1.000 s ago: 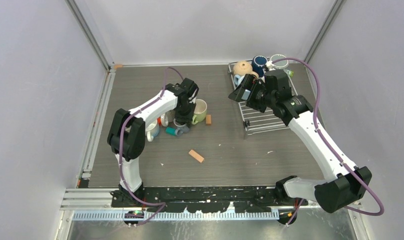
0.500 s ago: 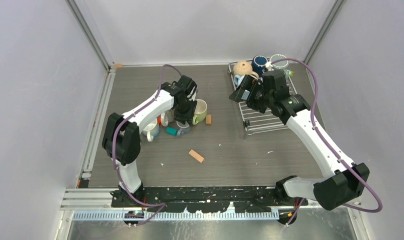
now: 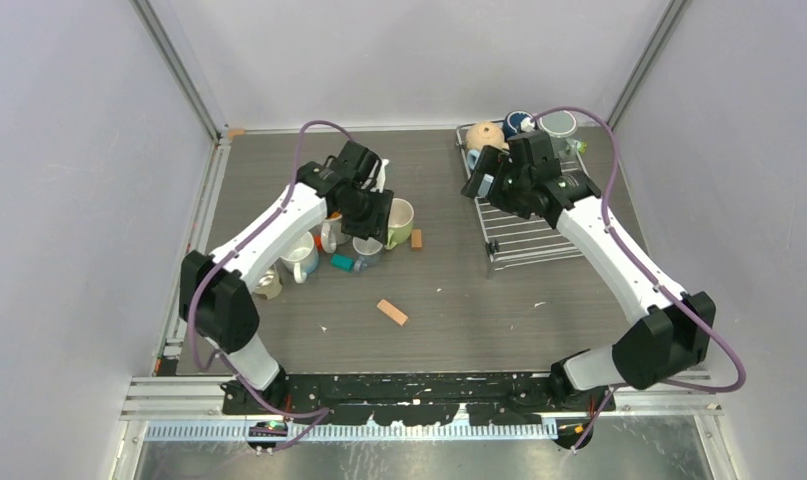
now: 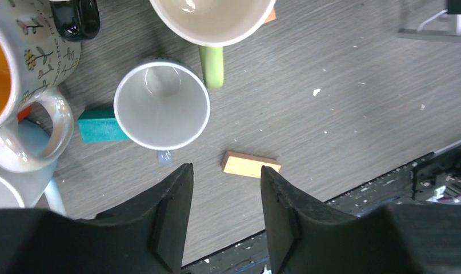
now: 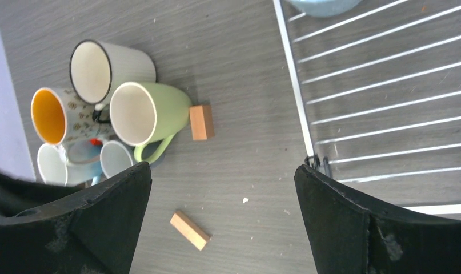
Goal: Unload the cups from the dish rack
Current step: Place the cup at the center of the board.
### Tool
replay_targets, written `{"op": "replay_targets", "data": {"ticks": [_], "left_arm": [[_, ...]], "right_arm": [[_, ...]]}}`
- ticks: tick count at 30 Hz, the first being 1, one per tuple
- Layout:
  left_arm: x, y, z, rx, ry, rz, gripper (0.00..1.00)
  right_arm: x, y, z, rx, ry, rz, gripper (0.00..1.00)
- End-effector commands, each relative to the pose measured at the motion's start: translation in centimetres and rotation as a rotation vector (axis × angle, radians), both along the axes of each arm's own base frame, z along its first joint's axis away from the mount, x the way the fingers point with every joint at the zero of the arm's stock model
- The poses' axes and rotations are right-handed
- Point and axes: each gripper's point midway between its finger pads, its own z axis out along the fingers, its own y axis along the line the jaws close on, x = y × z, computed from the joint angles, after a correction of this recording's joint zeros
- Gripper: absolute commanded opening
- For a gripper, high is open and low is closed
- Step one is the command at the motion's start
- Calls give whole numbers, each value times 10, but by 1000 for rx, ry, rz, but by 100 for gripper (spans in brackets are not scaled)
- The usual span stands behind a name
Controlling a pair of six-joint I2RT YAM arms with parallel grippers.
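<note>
The dish rack (image 3: 527, 238) stands at the back right. A tan mug (image 3: 484, 133), a navy mug (image 3: 519, 122) and a grey-green mug (image 3: 557, 122) sit at its far end. My right gripper (image 3: 482, 178) hovers over the rack's left edge (image 5: 291, 85), open and empty (image 5: 222, 177); a light blue mug (image 5: 322, 4) lies just ahead. My left gripper (image 3: 367, 222) is open and empty (image 4: 225, 171) above mugs standing on the table: a small grey cup (image 4: 161, 104), a lime green mug (image 4: 213, 20) and an orange-lined white mug (image 4: 16, 74).
A teal block (image 4: 99, 124) touches the small cup. A tan block (image 3: 391, 312) lies mid-table, another (image 3: 416, 239) beside the lime mug. A black-rimmed white mug (image 5: 105, 68), a pale mug (image 3: 301, 255) and a small metallic mug (image 3: 268, 285) stand at left.
My left gripper has risen and drawn back from the small grey cup, which stays on the table. My right gripper has lowered slightly.
</note>
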Motion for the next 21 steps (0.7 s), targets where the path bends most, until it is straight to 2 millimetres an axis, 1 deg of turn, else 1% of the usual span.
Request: {"op": "replay_targets", "data": {"ticks": [1,5,7,8,9,10,16,19,21], "left_arm": [[-10,-7,43,-107,-75,-23,51],[-17,-14,59,-190,-114,-39,64],[-20,-16,65,-227,-136,-53,73],[-22,-19,68,-248,-147,-64,82],[-24,-19,70,-266,-155,-72,91],[-26,-20,72,-280,-164,-81,98],[-31,-19,73,-303,-190,-95,100],[-34,-19,72,-316,-203,-101,100],[-36,-18,70,-320,-203,-101,100]], "right_arm": [[32,-13,21,-80,-77,-53,100],[58,-7,12,-105,-66,-47,100],[73,-2,10,-118,-65,-37,100],[81,1,14,-118,-75,-33,100],[89,4,13,-121,-78,-29,100],[97,7,14,-123,-87,-25,100],[142,20,9,-140,-109,-10,100],[158,31,8,-124,-116,12,100],[169,36,2,-122,-112,17,100]]}}
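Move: The right hand hovers empty: the tan cup on the rack lies about 18 cm ahead, 4 cm to its right and 9 cm below; the light blue cup is some 9 cm ahead and 6 cm right, the navy cup 21 cm ahead and 12 cm right. From the left hand, the small grey cup just set down is 2 cm ahead, 3 cm left, 11 cm below; the green cup is 8 cm ahead, 4 cm right. Forward and fast, the right hand sweeps about 15 cm along the rack's left side towards the tan cup, drifting 3 cm left, fingers still wide open and touching nothing. The left hand rises some 5 cm and draws back 3–4 cm from the small grey cup, tilting about 15 degrees as its half-open fingers spread fully. ##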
